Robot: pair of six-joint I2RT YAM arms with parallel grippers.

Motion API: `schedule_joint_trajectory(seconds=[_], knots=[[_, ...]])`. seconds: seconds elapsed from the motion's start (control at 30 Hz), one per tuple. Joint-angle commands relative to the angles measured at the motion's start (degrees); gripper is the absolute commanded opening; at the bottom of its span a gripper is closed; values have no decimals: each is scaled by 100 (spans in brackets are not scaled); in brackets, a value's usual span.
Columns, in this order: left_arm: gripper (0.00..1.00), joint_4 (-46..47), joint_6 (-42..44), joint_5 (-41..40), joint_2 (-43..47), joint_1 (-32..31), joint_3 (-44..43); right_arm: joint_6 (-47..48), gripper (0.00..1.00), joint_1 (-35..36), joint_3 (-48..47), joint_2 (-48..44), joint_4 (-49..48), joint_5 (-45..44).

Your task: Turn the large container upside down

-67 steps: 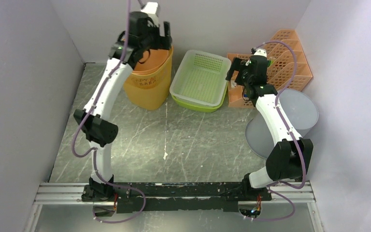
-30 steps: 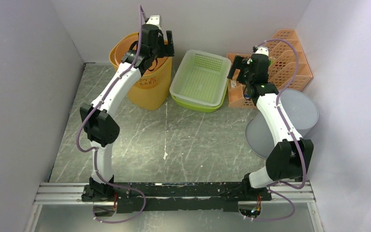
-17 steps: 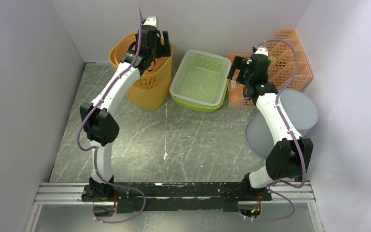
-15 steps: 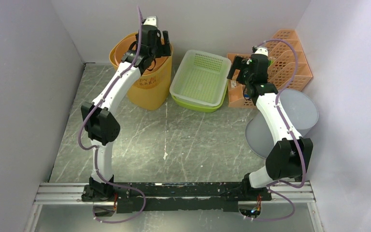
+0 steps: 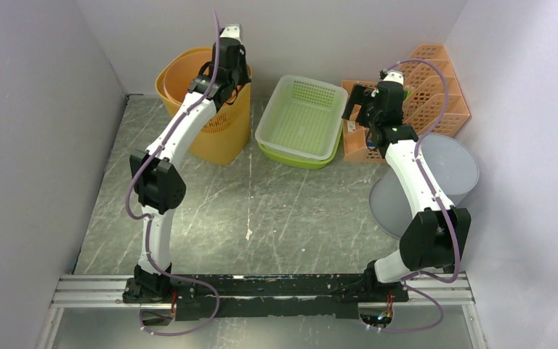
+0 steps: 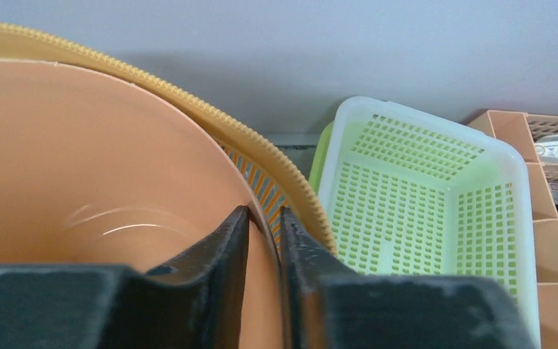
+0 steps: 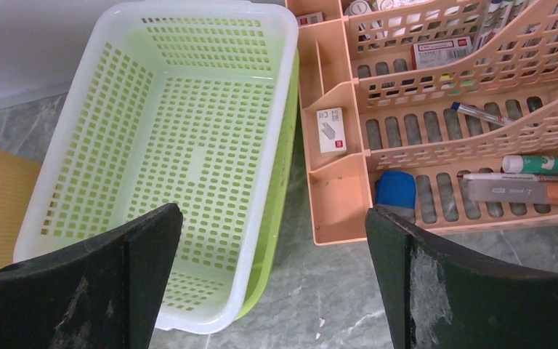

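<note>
The large container is a smooth orange bucket (image 5: 186, 78) (image 6: 80, 160), standing upright at the back left, nested inside a yellow lattice basket (image 5: 221, 134) (image 6: 285, 169). My left gripper (image 5: 229, 71) (image 6: 264, 214) is shut on the bucket's right rim. One finger is inside the bucket and the other sits in the gap between bucket and basket. My right gripper (image 5: 357, 102) (image 7: 272, 218) hangs wide open and holds nothing. It is above the floor between the white basket and the organizer.
A white perforated basket (image 5: 301, 116) (image 7: 189, 145) sits stacked in a green one, right of the bucket. A peach desk organizer (image 5: 436, 80) (image 7: 421, 109) with pens and small items stands at the back right. A grey tub (image 5: 443, 171) lies beside the right wall.
My left gripper came down over the bucket's right rim and closed on it. Bucket and basket have shifted slightly left. The right arm has stayed still.
</note>
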State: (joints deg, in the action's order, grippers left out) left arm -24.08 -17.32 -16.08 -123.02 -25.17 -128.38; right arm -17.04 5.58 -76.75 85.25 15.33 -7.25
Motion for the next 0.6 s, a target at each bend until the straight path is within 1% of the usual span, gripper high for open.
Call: schedule_joint_trajectory(seconds=[0.0, 0.07, 0.1, 0.23, 0.33, 0.5, 0.57], knots=[[22, -424, 310, -296, -178, 223, 263, 45, 100, -53, 2, -18, 5, -32], [8, -470, 360, -346, -178, 223, 249, 37, 100, -54, 2, -17, -9, -31], [7, -493, 395, -364, -172, 223, 237, 34, 100, -50, 2, -18, -6, -31], [7, -410, 666, -562, 139, 200, 334, 29, 100, -49, -13, -20, -15, -16], [7, -248, 1093, -1140, 623, 80, 381, 10, 100, -49, -38, -5, -18, -6], [7, 426, 2017, -2058, 1584, -236, 562, -32, 100, -56, 20, 22, -58, 49], [7, 732, 2327, -2284, 1992, -342, 725, -73, 100, -52, 45, 40, -82, 96]])
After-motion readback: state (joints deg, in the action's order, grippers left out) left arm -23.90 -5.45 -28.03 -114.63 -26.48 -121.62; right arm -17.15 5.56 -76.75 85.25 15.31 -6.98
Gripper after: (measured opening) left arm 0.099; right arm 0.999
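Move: The left hand's part-open fingers already straddle the right-hand rim of the orange bin, whose middle lies about 11 cm to the left, level fore and aft, and some 14 cm below. The yellow basket around it is centred about 10 cm left and 16 cm below, level with the hand; the green tray lies some 19 cm right, 2 cm ahead and 25 cm below. From the right hand, the orange bin is about 11 cm ahead, 42 cm left and 12 cm lower. The left fingers close from part-open and pinch the right-hand rim of the orange bin while the hand hardly shifts at first. Keeping that pinch, the hand then speeds up to the left, away from the green tray, rises and draws back, about 5 cm left, 3.5 cm up and 3 cm back in all, while it rolls some 15 degrees with its left side lifting. ##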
